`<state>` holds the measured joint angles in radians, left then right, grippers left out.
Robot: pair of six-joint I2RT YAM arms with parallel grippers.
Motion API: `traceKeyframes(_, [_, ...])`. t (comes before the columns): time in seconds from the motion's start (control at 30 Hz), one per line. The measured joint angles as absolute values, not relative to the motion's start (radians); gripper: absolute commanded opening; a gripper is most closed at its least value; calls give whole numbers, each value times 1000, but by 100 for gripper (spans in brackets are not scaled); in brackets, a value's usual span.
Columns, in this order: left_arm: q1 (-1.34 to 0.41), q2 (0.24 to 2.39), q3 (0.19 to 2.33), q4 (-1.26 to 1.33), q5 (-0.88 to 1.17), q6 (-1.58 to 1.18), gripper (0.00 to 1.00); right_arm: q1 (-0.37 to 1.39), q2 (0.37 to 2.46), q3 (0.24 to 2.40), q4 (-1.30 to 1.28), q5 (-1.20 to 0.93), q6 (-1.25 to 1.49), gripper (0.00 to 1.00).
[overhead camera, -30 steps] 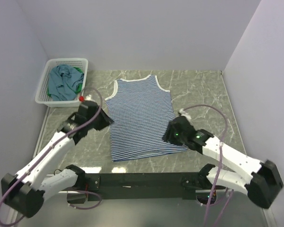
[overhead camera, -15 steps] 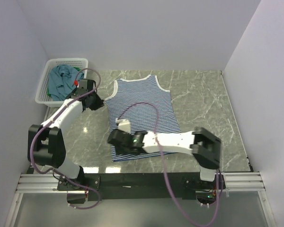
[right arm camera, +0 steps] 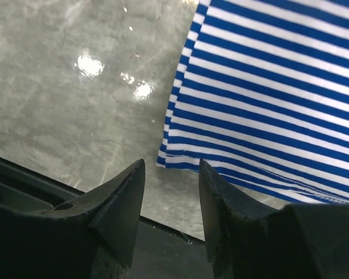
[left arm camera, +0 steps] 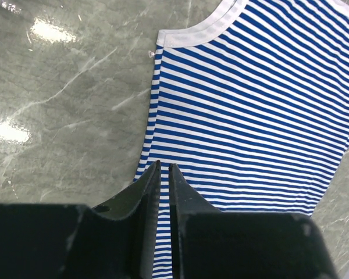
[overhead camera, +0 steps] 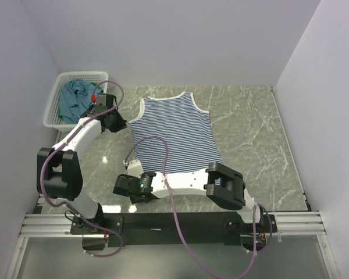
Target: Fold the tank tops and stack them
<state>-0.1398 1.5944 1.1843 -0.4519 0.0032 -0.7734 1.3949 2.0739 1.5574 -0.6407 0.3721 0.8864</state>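
The navy-and-white striped tank top lies spread flat on the marble table, neck toward the back. My left gripper hangs over its left side edge below the armhole. In the left wrist view the jaws stand a thin slit apart, with striped cloth showing through and nothing pinched. My right gripper has reached across to the tank top's front-left hem corner. It is open over that corner, which lies between its fingertips. The teal tank top and the green one lie crumpled in the basket.
The white lattice basket stands at the back left, close behind my left gripper. The right arm lies low along the table's near edge, in front of the hem. The black base rail runs just below it. Walls close in on both sides.
The right arm has swung from the hem's right end across to its left corner, its jaws narrowing a little. The left gripper has moved back toward the basket and the tank top's left edge.
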Motion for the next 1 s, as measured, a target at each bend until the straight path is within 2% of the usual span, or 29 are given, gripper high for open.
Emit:
traceKeyframes(0.1, [-136,1606,1184,-450,9,-771,16,1396,2084,1586,-663,381,889,44])
traceKeyframes(0.2, [-132,1617,1184,-445,15,-771,16,1396,2100,1609,-678,392,892,35])
traceKeyframes(0.37, [-128,1634,1184,-439,26,-771,15,1396,2140,1612,-680,390,892,27])
traceKeyframes(0.43, [-127,1638,1184,-437,28,-771,15,1396,2146,1617,-681,391,892,20])
traceKeyframes(0.47, [-126,1639,1184,-435,28,-771,16,1396,2146,1618,-681,391,891,14])
traceKeyframes(0.5, [-126,1641,1184,-433,28,-771,16,1396,2146,1618,-685,391,890,3])
traceKeyframes(0.53, [-126,1643,1184,-430,29,-771,16,1396,2146,1618,-691,393,891,0])
traceKeyframes(0.77, [-126,1666,1184,-420,33,-775,13,1396,2109,1622,-746,397,873,0])
traceKeyframes(0.9, [-126,1679,1182,-413,33,-776,13,1396,2007,1613,-761,389,860,0])
traceKeyframes(1.0, [-126,1684,1179,-406,32,-776,21,1396,1913,1577,-747,371,855,0])
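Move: The tank top's near-left hem corner lies almost between my open right fingers, about 2 cm below and 1 cm ahead; the near table edge is some 5 cm behind that hand. The left armhole corner sits about 38 cm ahead of the right hand and 6 cm to its left. From my left hand that armhole corner is roughly 10 cm ahead and 10 cm down, with the laundry basket about 12 cm ahead and 23 cm left. I dip my right hand about 1.5 cm onto the hem corner, shut its fingers to pinch the cloth, then lift the corner quickly, some 8 cm from the lowest point, easing slightly right. Meanwhile my left hand, fingers still nearly shut, sinks about 3 cm over the tank top's left edge and stays clear above the cloth. ##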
